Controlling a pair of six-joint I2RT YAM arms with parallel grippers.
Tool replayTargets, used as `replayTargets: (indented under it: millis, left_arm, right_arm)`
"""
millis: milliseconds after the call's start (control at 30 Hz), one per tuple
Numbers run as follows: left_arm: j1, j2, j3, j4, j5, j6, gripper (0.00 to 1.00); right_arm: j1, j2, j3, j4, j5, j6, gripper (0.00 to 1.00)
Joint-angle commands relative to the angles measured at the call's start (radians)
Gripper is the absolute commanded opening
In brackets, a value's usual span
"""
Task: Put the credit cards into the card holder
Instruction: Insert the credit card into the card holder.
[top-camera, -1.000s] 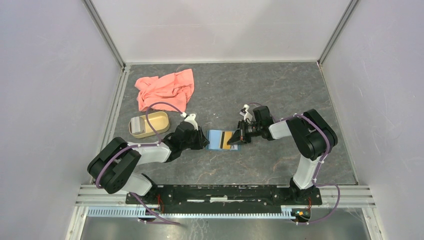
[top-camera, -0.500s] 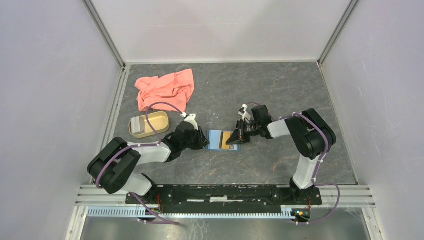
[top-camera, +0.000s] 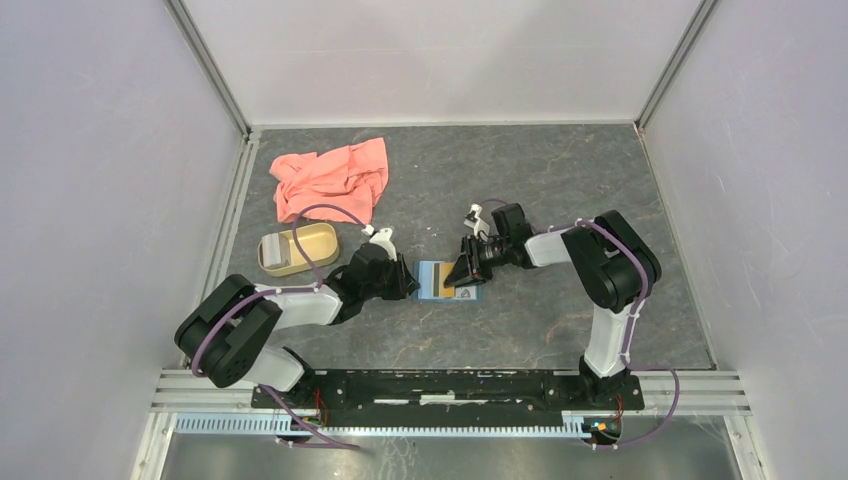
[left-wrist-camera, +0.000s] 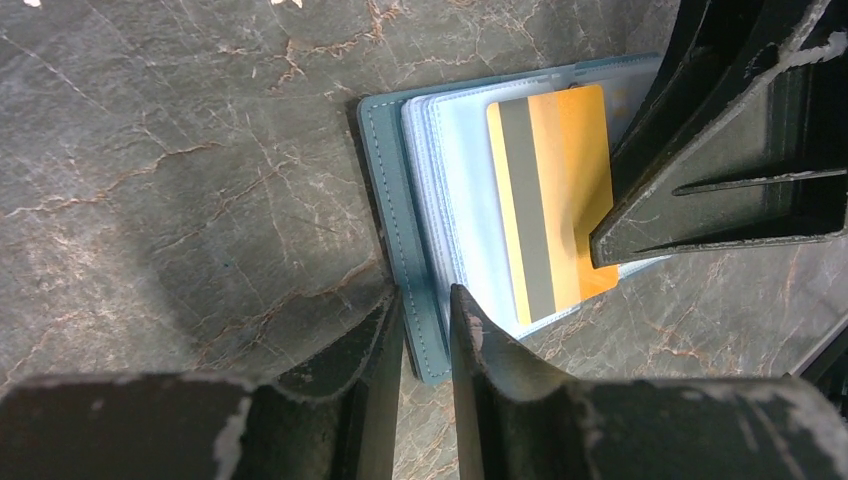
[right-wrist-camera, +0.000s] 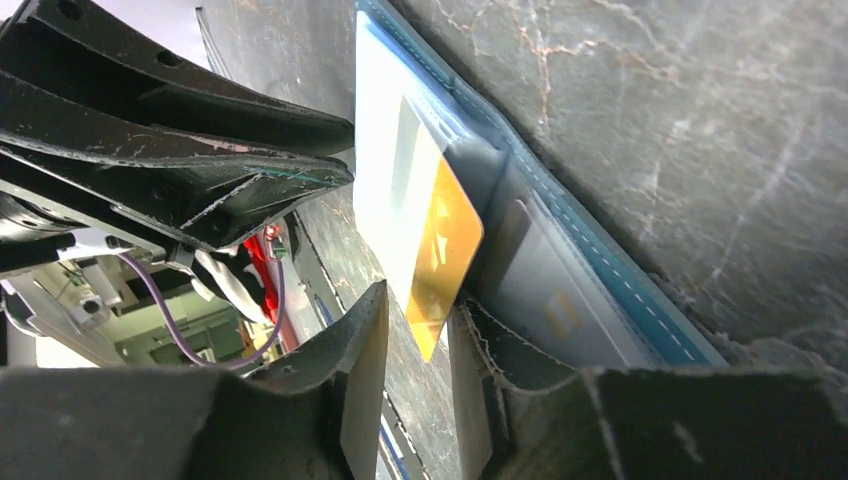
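Observation:
The teal card holder (top-camera: 430, 281) lies open on the grey table between my two grippers. My left gripper (left-wrist-camera: 425, 300) is shut on the holder's teal cover edge (left-wrist-camera: 390, 170). A gold-yellow credit card (left-wrist-camera: 560, 200) with a dark stripe sits partly in a clear sleeve, one end sticking out. My right gripper (right-wrist-camera: 417, 310) is open, and the gold card's corner (right-wrist-camera: 445, 250) lies in the gap between the jaws. A grey card (right-wrist-camera: 555, 305) shows through another sleeve of the holder (right-wrist-camera: 610, 280). In the top view the right gripper's fingers are over the holder's middle.
A tan oval dish (top-camera: 315, 242) with a pale flat thing in it stands behind the left arm. A salmon-pink cloth (top-camera: 330, 178) lies crumpled behind it. Pale walls enclose the table on three sides.
The right gripper has moved left against the holder, the gold card has slid further in, and the right jaws have opened off the card. The left gripper has not moved.

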Motion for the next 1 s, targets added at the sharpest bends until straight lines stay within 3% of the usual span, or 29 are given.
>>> replayTargets:
  millis: [0, 467, 967]
  left_arm:
    - [-0.001, -0.022, -0.010, -0.003, 0.018, -0.015, 0.31]
    - [-0.001, -0.103, -0.024, -0.038, 0.002, -0.019, 0.33]
    - [-0.001, -0.190, -0.039, -0.045, 0.021, -0.038, 0.34]
  right_arm:
    - [0.005, -0.008, 0.033, -0.070, 0.042, -0.124, 0.37]
    - [0.034, -0.074, 0.122, -0.308, 0.230, -0.403, 0.55]
    - [0.127, -0.109, 0.197, -0.471, 0.497, -0.642, 0.62]
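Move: The gold card lies across the card holder's left leaf, its middle about 3 cm to the right hand's left, 2 cm ahead and 1 cm below, with that hand's tips at the card's right edge near its close end. The open card holder's middle is some 2 cm ahead and 2 cm left, 1 cm below. From the left hand, at the holder's left edge, the card is about 6 cm right, 3 cm ahead and 1 cm below. The right hand, its fingertips at the gold card's right edge, opens its fingers to about twice their gap while it edges just over 1 cm forward and slightly up, rolling the wrist roughly 25 degrees, pointing the fingers more steeply down and turning counter-clockwise, with one fingertip staying against that edge. The left hand comes free of the card holder's left edge, first easing back and a little left, then lifting, about 2.5 cm up in all, its fingers part-open as before. ##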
